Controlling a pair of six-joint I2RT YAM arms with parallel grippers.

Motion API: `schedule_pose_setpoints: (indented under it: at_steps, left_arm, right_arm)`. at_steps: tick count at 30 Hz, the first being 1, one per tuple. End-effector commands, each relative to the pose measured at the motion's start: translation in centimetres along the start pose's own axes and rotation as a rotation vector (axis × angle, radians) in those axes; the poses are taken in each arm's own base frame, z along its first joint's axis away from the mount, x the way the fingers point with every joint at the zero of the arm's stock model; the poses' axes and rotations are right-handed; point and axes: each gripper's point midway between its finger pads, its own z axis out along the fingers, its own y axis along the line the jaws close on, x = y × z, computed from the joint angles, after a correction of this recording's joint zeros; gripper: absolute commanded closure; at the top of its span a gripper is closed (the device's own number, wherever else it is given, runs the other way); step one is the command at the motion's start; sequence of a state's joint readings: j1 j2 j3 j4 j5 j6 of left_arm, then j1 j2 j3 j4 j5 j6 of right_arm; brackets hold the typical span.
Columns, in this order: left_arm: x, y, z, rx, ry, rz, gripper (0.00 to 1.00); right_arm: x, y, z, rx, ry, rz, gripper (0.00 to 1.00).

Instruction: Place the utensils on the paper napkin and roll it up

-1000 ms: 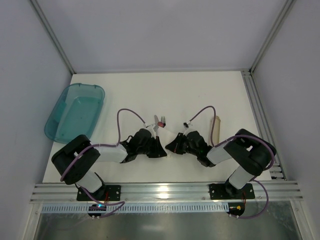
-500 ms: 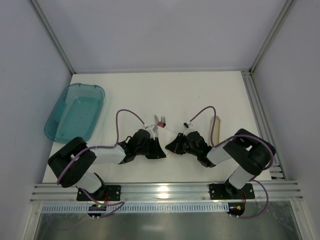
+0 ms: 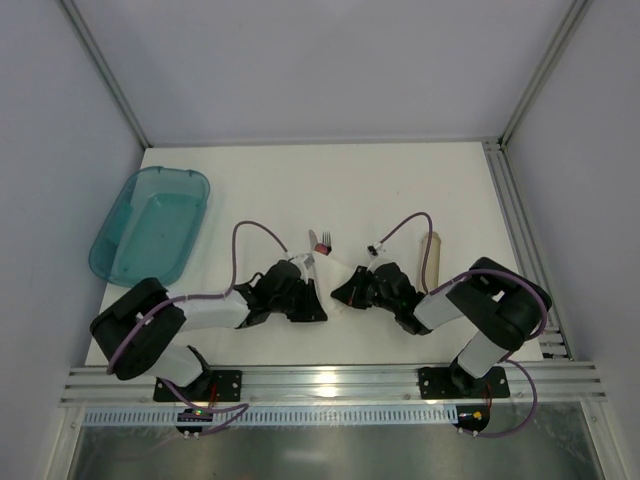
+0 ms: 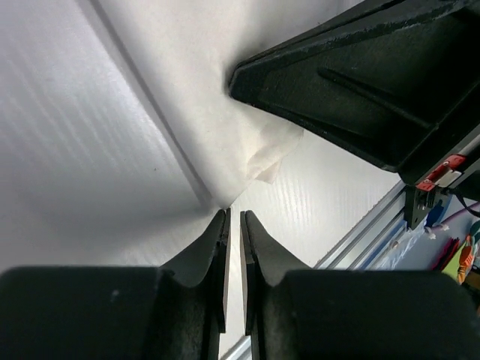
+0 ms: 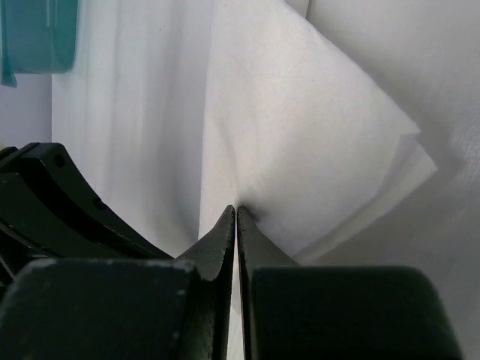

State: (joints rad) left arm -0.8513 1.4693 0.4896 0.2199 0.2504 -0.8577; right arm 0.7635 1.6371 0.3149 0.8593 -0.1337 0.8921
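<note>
The white paper napkin (image 5: 315, 127) lies folded in layers on the table. My right gripper (image 5: 236, 210) is shut on its near edge and puckers the sheet. In the left wrist view a ridge of the napkin (image 4: 225, 142) runs down to my left gripper (image 4: 233, 214). Its pads stand a thin slit apart and hold nothing between their tips. From above, the left gripper (image 3: 318, 300) and right gripper (image 3: 340, 293) meet tip to tip at mid-table. The fork (image 3: 322, 243) pokes out just behind them, tines away from me. The knife is partly hidden.
A translucent teal tub (image 3: 150, 225) sits at the table's left edge. A tan tube (image 3: 430, 255) lies to the right of the right gripper. An aluminium rail (image 3: 330, 383) runs along the near edge, in front of both grippers.
The left arm's elbow has slid left and toward the near edge, and its gripper has turned slightly. The right arm and the fork have stayed put.
</note>
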Motion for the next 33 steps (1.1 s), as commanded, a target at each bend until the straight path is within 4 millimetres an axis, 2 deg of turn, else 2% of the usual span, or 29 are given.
schedule_pose_setpoints:
  at_steps: [1,3,5,6,8,10,11,12,17,22,27,30,33]
  left_arm:
    - [-3.1,-1.6,-1.8,-0.042,-0.083,0.033,0.85]
    - [-6.1,-2.7,-2.8,-0.053,-0.155,0.041,0.85]
    - [-7.5,-2.2,-3.2,-0.079,-0.167,0.03,0.86]
    - [-8.4,-2.6,-3.3,-0.066,-0.175,0.031,0.86]
    - [-9.4,-1.5,-2.6,-0.076,-0.174,0.012,0.87]
    - [-9.7,-0.9,-1.8,-0.085,-0.156,0.014,0.89]
    - [-9.3,0.3,-1.0,-0.108,-0.128,-0.001,0.89]
    - [-9.9,0.3,-0.6,-0.094,-0.146,0.004,0.89]
    - [-10.3,2.0,1.3,-0.087,-0.135,-0.023,0.89]
    - [-10.8,3.8,1.5,-0.13,-0.136,-0.048,0.9]
    - [-12.7,1.9,0.3,-0.074,-0.178,-0.028,0.89]
    - [-13.6,1.1,0.5,-0.06,-0.182,-0.011,0.88]
    - [-13.7,1.5,1.4,-0.056,-0.161,-0.004,0.89]
  right_arm:
    - [1.9,-3.4,-0.7,0.107,0.052,-0.04,0.96]
    - [2.1,-3.3,-0.7,0.096,0.054,-0.039,0.96]
    - [2.1,-3.2,-0.6,0.092,0.057,-0.036,0.96]
    - [2.1,-3.2,-0.5,0.088,0.056,-0.036,0.96]
    - [2.1,-3.0,-0.5,0.084,0.056,-0.037,0.96]
    - [2.0,-3.1,-0.5,0.088,0.054,-0.038,0.96]
    - [2.0,-3.1,-0.5,0.087,0.055,-0.038,0.96]
    - [2.0,-3.2,-0.5,0.089,0.055,-0.036,0.96]
    - [2.2,-3.3,-0.6,0.089,0.057,-0.036,0.96]
    - [2.3,-3.3,-0.6,0.085,0.059,-0.034,0.96]
    - [2.3,-3.2,-0.6,0.082,0.058,-0.027,0.96]
    - [2.3,-3.3,-0.5,0.083,0.059,-0.027,0.96]
    - [2.3,-3.3,-0.4,0.081,0.059,-0.025,0.96]
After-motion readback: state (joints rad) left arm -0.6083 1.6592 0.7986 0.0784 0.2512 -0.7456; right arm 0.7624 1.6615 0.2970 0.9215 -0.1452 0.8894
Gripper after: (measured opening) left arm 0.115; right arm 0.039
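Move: The left hand sits low at the folded napkin's near edge; the napkin's far left edge is about 12 cm ahead of it and 2 cm to its left. The spoon lies about 18 cm ahead and 1 cm left, the fork 20 cm ahead and 1 cm right, and the knife 20 cm ahead and 3 cm left. From the right hand, that far left edge is about 8 cm ahead and 4 cm left. All lie roughly 1 cm lower than the hands. Left hand, nearly shut, arcs 7 cm up, then down, 12 cm forward to napkin's far edge; right stays on napkin. ##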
